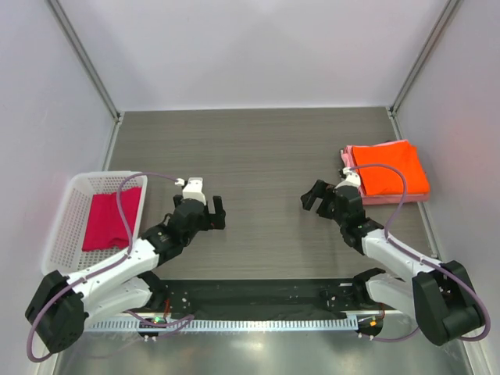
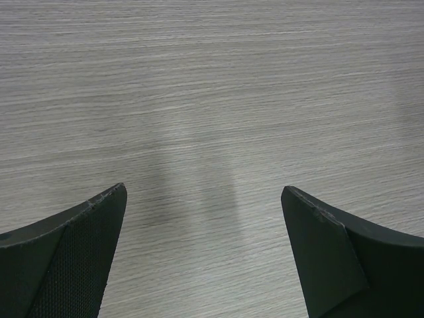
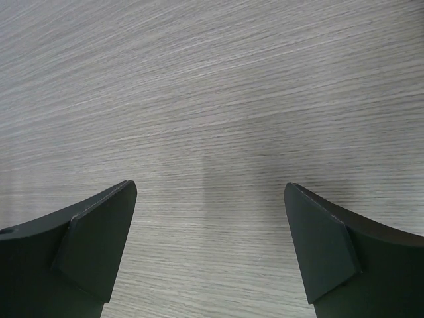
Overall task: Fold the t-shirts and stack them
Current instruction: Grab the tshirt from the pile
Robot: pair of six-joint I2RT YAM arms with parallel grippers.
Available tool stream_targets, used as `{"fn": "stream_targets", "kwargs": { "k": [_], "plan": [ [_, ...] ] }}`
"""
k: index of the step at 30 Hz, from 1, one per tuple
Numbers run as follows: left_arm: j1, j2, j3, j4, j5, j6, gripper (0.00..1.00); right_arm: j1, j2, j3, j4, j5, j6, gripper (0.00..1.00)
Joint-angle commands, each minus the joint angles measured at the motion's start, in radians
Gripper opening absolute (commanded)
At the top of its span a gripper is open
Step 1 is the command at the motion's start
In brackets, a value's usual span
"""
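A crimson-magenta t-shirt (image 1: 112, 219) lies folded in the white mesh basket (image 1: 72, 198) at the left. At the right, a folded bright orange t-shirt (image 1: 389, 169) rests on a pale pink t-shirt (image 1: 394, 199) whose edges show beneath it. My left gripper (image 1: 213, 212) hovers open over bare table, right of the basket. My right gripper (image 1: 312, 195) is open too, left of the orange stack. In the left wrist view the left gripper (image 2: 204, 192) holds nothing, and in the right wrist view the right gripper (image 3: 210, 187) frames only wood-grain tabletop.
Grey walls enclose the table on three sides, with metal posts (image 1: 87, 62) at the back corners. A black rail (image 1: 258, 295) runs along the near edge between the arm bases. The wood-grain tabletop (image 1: 258, 148) stretches between basket and stack.
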Motion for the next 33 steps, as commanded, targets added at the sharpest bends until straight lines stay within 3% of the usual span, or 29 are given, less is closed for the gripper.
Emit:
{"fn": "stream_targets", "kwargs": {
  "k": [1, 9, 10, 12, 13, 15, 17, 20, 21, 24, 25, 26, 27, 30, 33],
  "plan": [
    [0.003, -0.032, 0.035, 0.010, -0.005, -0.042, 1.00, 0.005, -0.039, -0.001, 0.030, 0.050, 0.019, 1.00],
    [0.003, -0.185, 0.041, -0.028, -0.044, -0.001, 1.00, 0.005, -0.024, 0.005, 0.073, -0.057, 0.079, 1.00],
    [0.003, -0.212, 0.060, -0.144, -0.063, -0.031, 1.00, 0.005, -0.009, 0.009, 0.076, -0.060, 0.074, 1.00],
    [0.008, -0.260, 0.168, -0.323, -0.193, -0.247, 1.00, 0.005, 0.002, 0.014, 0.073, -0.066, 0.053, 0.99],
    [0.012, -0.265, 0.216, -0.502, -0.229, -0.304, 1.00, 0.004, 0.004, 0.022, 0.063, -0.065, 0.036, 1.00],
    [0.049, -0.253, 0.352, -0.661, -0.309, -0.434, 0.99, 0.005, 0.007, 0.016, 0.066, -0.098, 0.028, 1.00],
    [0.101, -0.236, 0.461, -0.795, -0.306, -0.433, 1.00, 0.007, 0.009, 0.012, 0.071, -0.101, 0.031, 1.00],
    [0.294, -0.213, 0.579, -0.930, -0.320, -0.442, 0.99, 0.005, 0.012, 0.005, 0.095, -0.138, 0.031, 1.00],
    [0.398, -0.214, 0.598, -0.923, -0.288, -0.401, 1.00, 0.005, 0.013, 0.005, 0.094, -0.141, 0.033, 1.00],
    [0.552, -0.188, 0.643, -0.878, -0.177, -0.341, 1.00, 0.005, 0.009, 0.008, 0.080, -0.127, 0.028, 1.00],
    [0.666, -0.130, 0.650, -0.870, -0.150, -0.311, 1.00, 0.005, 0.004, 0.006, 0.080, -0.127, 0.024, 1.00],
    [0.721, -0.086, 0.676, -0.876, -0.045, -0.295, 0.99, 0.005, 0.001, 0.005, 0.077, -0.129, 0.020, 1.00],
    [0.909, -0.012, 0.695, -0.901, 0.131, -0.285, 1.00, 0.005, -0.008, 0.002, 0.080, -0.131, 0.016, 1.00],
    [1.158, 0.063, 0.670, -0.889, 0.370, -0.287, 1.00, 0.004, -0.011, -0.003, 0.082, -0.137, 0.014, 1.00],
    [1.282, 0.109, 0.612, -0.826, 0.337, -0.346, 0.99, 0.005, -0.010, -0.006, 0.088, -0.144, 0.011, 1.00]
  ]
}}
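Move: The red t-shirt lies in the white basket about 28 cm to the left of the left hand, some 3 cm back and roughly 8 cm lower. The basket's middle is about 33 cm left and 3 cm back; its right rim, some 18 cm left and 3 cm back, stands in the way. From the right hand the red t-shirt is roughly 69 cm left, 8 cm back and 6 cm below. Left hand, open, arcs some 29 cm left, up then down towards the red t-shirt, turning counter-clockwise 70 degrees. ##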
